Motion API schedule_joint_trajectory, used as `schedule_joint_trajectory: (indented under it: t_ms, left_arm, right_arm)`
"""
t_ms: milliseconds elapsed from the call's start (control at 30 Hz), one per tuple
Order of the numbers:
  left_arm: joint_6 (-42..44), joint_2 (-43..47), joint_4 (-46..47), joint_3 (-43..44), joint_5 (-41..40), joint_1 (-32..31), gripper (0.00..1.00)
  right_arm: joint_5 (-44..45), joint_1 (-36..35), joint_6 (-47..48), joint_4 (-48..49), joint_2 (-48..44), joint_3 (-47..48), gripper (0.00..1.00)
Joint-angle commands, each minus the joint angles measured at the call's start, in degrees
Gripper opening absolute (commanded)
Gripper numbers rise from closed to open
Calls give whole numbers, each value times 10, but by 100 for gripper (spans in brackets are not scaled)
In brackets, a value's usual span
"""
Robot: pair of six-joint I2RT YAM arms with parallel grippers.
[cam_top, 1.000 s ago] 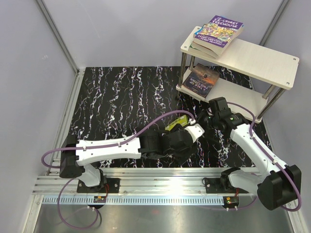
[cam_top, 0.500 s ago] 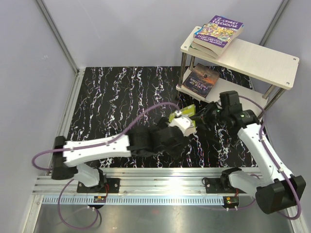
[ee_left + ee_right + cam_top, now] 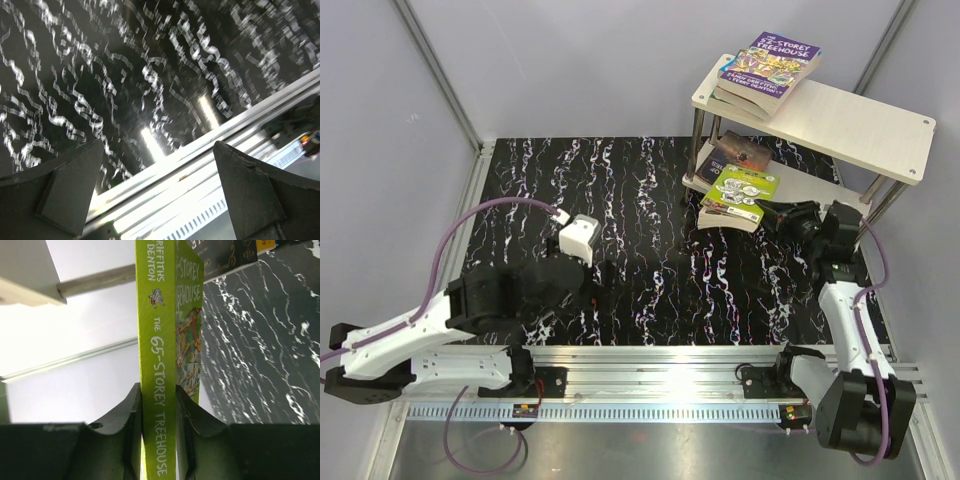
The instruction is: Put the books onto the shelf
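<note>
My right gripper (image 3: 780,214) is shut on the spine of a lime-green book (image 3: 744,196), held flat at the front-left edge of the shelf's lower board (image 3: 812,194) and partly over a dark book (image 3: 736,154) lying there. In the right wrist view the green spine (image 3: 157,360) sits clamped between both fingers (image 3: 128,415). A stack of books (image 3: 767,68) with a purple cover on top rests on the shelf's upper board (image 3: 850,128). My left gripper (image 3: 588,282) is far to the left over the marbled table, open and empty (image 3: 160,192).
Shiny metal posts (image 3: 699,140) hold the shelf boards at the back right. An aluminium rail (image 3: 650,365) runs along the near table edge and shows between the left fingers (image 3: 200,155). Pale walls close in the table's left and back sides.
The left arm let go near the lime-green book and pulled back to the left, jaws wide. The right arm carried the book back and right to the lower shelf board.
</note>
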State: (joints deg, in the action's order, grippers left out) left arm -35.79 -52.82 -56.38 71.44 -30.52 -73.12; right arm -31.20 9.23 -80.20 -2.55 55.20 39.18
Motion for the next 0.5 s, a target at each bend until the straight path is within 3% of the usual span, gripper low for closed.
schedule_joint_trajectory:
  t_ms: [0,100,333,467]
  left_arm:
    - [-47,21,-35,-12,-17,1,99]
    - [-62,47,-57,-15,-27,1,99]
    - [-68,58,-87,-10,-32,1,99]
    - [-67,55,-87,-9,-32,1,99]
  right_arm:
    - [-39,4,-118,291,28,-27,0]
    - [-30,5,-140,360,51,-34,0]
    - [-22,16,-125,407,122,1,0]
    - [-23,17,-81,385,167,29,0]
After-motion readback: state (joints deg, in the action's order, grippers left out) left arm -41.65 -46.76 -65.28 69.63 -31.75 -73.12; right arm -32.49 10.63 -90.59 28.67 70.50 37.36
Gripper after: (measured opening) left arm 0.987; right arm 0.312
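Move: The Tale of Two Cities book on the lower shelf, over which the held green book is being taken, lies about 14 cm ahead of the right hand, 7 cm left and 8 cm below. The shelf's left front post is some 14 cm ahead and 15 cm left. The upper board's middle is roughly 9 cm ahead, 7 cm right and 15 cm above. From the left hand, the Tale book is about 32 cm ahead, 27 cm right and 14 cm lower. Still pinching the green book by its spine edge, the right hand carries it about 6 cm forward into the lower shelf bay, over the Tale of Two Cities book. It dips slightly before rising a little, and the wrist tips up some 10 degrees. The empty left hand, fingers still wide open, drifts about 4 cm to its left, away from the shelf. ##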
